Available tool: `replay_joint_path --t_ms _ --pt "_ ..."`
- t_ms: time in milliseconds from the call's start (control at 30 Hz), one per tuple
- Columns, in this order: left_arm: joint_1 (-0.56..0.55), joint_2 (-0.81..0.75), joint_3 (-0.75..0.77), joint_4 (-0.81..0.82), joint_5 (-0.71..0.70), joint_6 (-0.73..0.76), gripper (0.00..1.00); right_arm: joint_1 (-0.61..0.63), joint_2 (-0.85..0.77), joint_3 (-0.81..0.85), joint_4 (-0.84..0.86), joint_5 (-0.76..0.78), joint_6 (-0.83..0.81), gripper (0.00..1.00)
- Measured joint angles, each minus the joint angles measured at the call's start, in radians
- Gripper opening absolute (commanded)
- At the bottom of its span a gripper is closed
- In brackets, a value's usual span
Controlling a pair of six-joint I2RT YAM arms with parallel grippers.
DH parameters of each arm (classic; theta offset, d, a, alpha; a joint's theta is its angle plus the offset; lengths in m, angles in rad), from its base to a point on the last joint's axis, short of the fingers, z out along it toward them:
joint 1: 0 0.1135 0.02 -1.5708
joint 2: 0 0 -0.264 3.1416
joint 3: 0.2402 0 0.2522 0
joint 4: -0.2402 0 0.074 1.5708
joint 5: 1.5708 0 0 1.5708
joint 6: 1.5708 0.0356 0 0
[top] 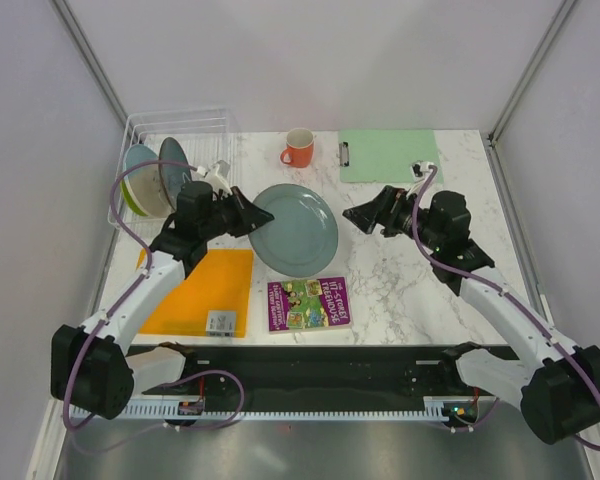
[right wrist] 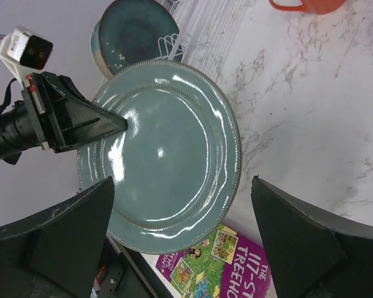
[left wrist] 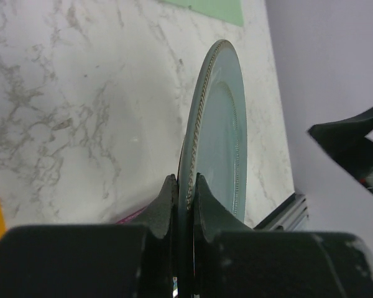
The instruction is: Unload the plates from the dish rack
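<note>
My left gripper (top: pixel 248 214) is shut on the rim of the grey-green plate (top: pixel 298 230) and holds it over the table's middle, just right of the dish rack (top: pixel 195 125). In the left wrist view the plate (left wrist: pixel 222 124) is edge-on between my fingers (left wrist: pixel 166 202). My right gripper (top: pixel 365 216) is open and empty, right of the plate and facing it; its view shows the plate (right wrist: pixel 168 149) and my left gripper (right wrist: pixel 121 123). The dark teal plate (top: pixel 173 160) and the cream-and-blue plate (top: pixel 143 182) stand in the rack. The lime plate is partly hidden.
An orange mug (top: pixel 299 148) and a green clipboard (top: pixel 385 155) lie at the back. A purple book (top: pixel 308 303) lies near the front under the plate's edge. An orange mat (top: pixel 205 292) with a small card lies front left.
</note>
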Motion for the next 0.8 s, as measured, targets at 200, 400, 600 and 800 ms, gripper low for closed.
replay_joint_path --t_ms 200,400,600,800 --pt "-0.01 -0.012 -0.023 0.212 0.064 -0.101 0.02 0.034 0.064 -0.054 0.073 -0.005 0.046 0.98" --pt "-0.024 -0.024 -0.06 0.32 0.104 -0.153 0.02 0.039 0.114 -0.064 0.141 -0.026 0.074 0.93" --pt "-0.036 -0.024 -0.133 0.389 0.125 -0.191 0.02 0.039 0.192 -0.065 0.276 -0.105 0.142 0.56" --pt "-0.026 -0.018 -0.177 0.459 0.157 -0.227 0.03 0.02 0.264 -0.087 0.403 -0.184 0.285 0.0"
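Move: The plate the right hand goes for has its middle about 17 cm to that hand's left, 2 cm ahead and some 9 cm below. From the left hand, already gripping the plate's left rim, the open right gripper is about 23 cm to the right, 2 cm back and 5 cm higher. The book lies roughly 10 cm right of the left hand, 12 cm back and 20 cm down, the orange sheet 19 cm left, 9 cm back, equally low. The right hand, fingers wide open, sinks about 4 cm and slides some 4.5 cm to its left to straddle the plate's free right rim, rolling its left side up as it turns a little counter-clockwise, then shuts its fingers and pinches that rim. Meanwhile the left hand keeps its pinch and brings the plate to meet it, rising about 5 cm and drifting 3.5 cm right before settling back down a couple of centimetres, its left side dipping by 15 to 20 degrees. ##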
